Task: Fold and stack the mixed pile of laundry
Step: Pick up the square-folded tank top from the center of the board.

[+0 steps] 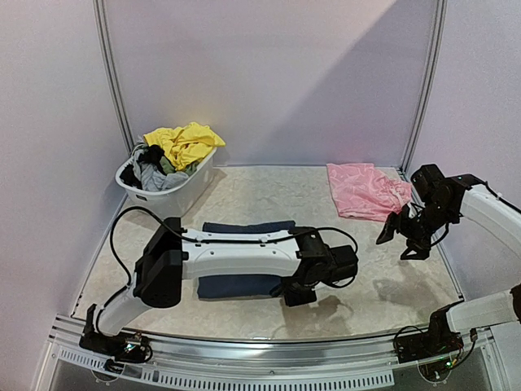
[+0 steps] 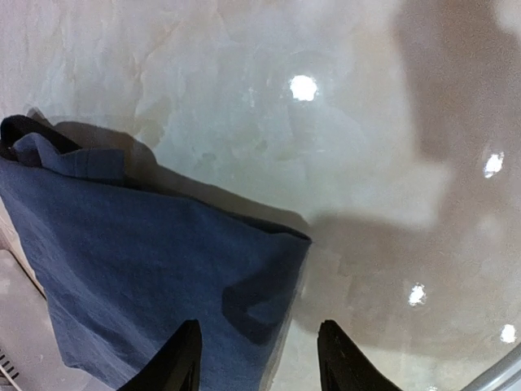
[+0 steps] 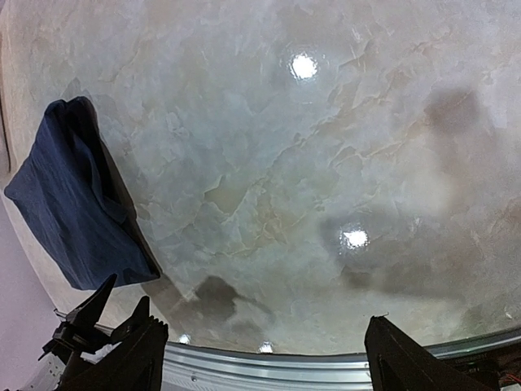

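Note:
A folded navy garment [image 1: 248,227] lies on the table under my left arm. Its edge [image 2: 138,269] runs between the fingers of my left gripper [image 2: 259,346]. One finger hangs over the cloth, the other over bare table, and a gap shows between them. In the top view, the left gripper [image 1: 297,295] sits low at the garment's right end. A pink garment [image 1: 366,189] lies spread at the back right. My right gripper [image 1: 399,240] hovers just in front of it, wide open and empty [image 3: 264,350]. Yellow [image 1: 187,142] and grey [image 1: 155,175] pieces fill the tub.
The white plastic tub [image 1: 175,191] stands at the back left against the wall. A metal rail [image 3: 269,366] runs along the table's near edge. Pale walls close in the back and both sides. The navy garment [image 3: 77,204] also shows at the left of the right wrist view.

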Motion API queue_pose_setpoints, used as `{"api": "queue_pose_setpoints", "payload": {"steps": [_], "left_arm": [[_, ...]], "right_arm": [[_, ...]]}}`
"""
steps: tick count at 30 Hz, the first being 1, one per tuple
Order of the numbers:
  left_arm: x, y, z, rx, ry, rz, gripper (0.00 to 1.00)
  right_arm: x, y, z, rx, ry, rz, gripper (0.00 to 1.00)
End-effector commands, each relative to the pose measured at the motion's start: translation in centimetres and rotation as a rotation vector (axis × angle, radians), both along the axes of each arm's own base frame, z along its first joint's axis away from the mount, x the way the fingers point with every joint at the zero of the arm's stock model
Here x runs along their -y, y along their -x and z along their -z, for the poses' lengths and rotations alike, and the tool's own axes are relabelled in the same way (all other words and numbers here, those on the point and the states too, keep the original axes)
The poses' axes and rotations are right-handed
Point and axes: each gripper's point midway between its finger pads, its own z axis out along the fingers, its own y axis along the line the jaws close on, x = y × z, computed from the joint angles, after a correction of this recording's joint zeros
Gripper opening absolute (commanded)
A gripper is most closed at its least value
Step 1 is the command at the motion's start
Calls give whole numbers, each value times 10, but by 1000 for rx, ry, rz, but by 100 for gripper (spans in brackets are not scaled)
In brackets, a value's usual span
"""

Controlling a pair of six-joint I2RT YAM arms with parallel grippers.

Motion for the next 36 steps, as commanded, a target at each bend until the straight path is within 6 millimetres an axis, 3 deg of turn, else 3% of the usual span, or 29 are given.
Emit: {"api": "queue_pose_setpoints", "payload": {"steps": [1,13,19,23,29,36], "left_arm": [[13,5,9,38,-11,59,50],[15,-12,27,146,-46,61,41],[15,-11,30,139,-35,49,13],[15,-13,15,156,-2,33,0],[16,-13,-16,157,104,-38,0],[3,-22,-40,191,141,-104,0]], "right_arm": [[3,1,-13,14,14,-2,86],[0,-7,-30,30,5,-27,86],[-4,-17,-32,36,3,-48,86],[-11,-30,-31,59,-23,-68,86],[-34,-60,-25,96,-124,-96,86],[-64,-87,-16,127,-280,-147,87]]}}
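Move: The left hand is poised low over the near edge of the square-folded tank top, beside its near right corner. The tank top's middle is about 9 cm ahead, 10 cm left and 3 cm below. The pink folded cloth lies some 28 cm ahead and 20 cm right, and the laundry basket about 28 cm ahead and 32 cm left. From the right hand, the tank top's middle is roughly 36 cm left, 4 cm ahead and 11 cm below. Down and slightly forward, about 2 cm, the left hand settles over the tank top's near edge beside its right corner, fingertips tilting some 10 degrees forward. Its half-open fingers shut fully, pinching the cloth, then lift it about 3.5 cm. The right hand, empty and open, rises about 3 cm, then heads forward and left about 8 cm, sinking again. ##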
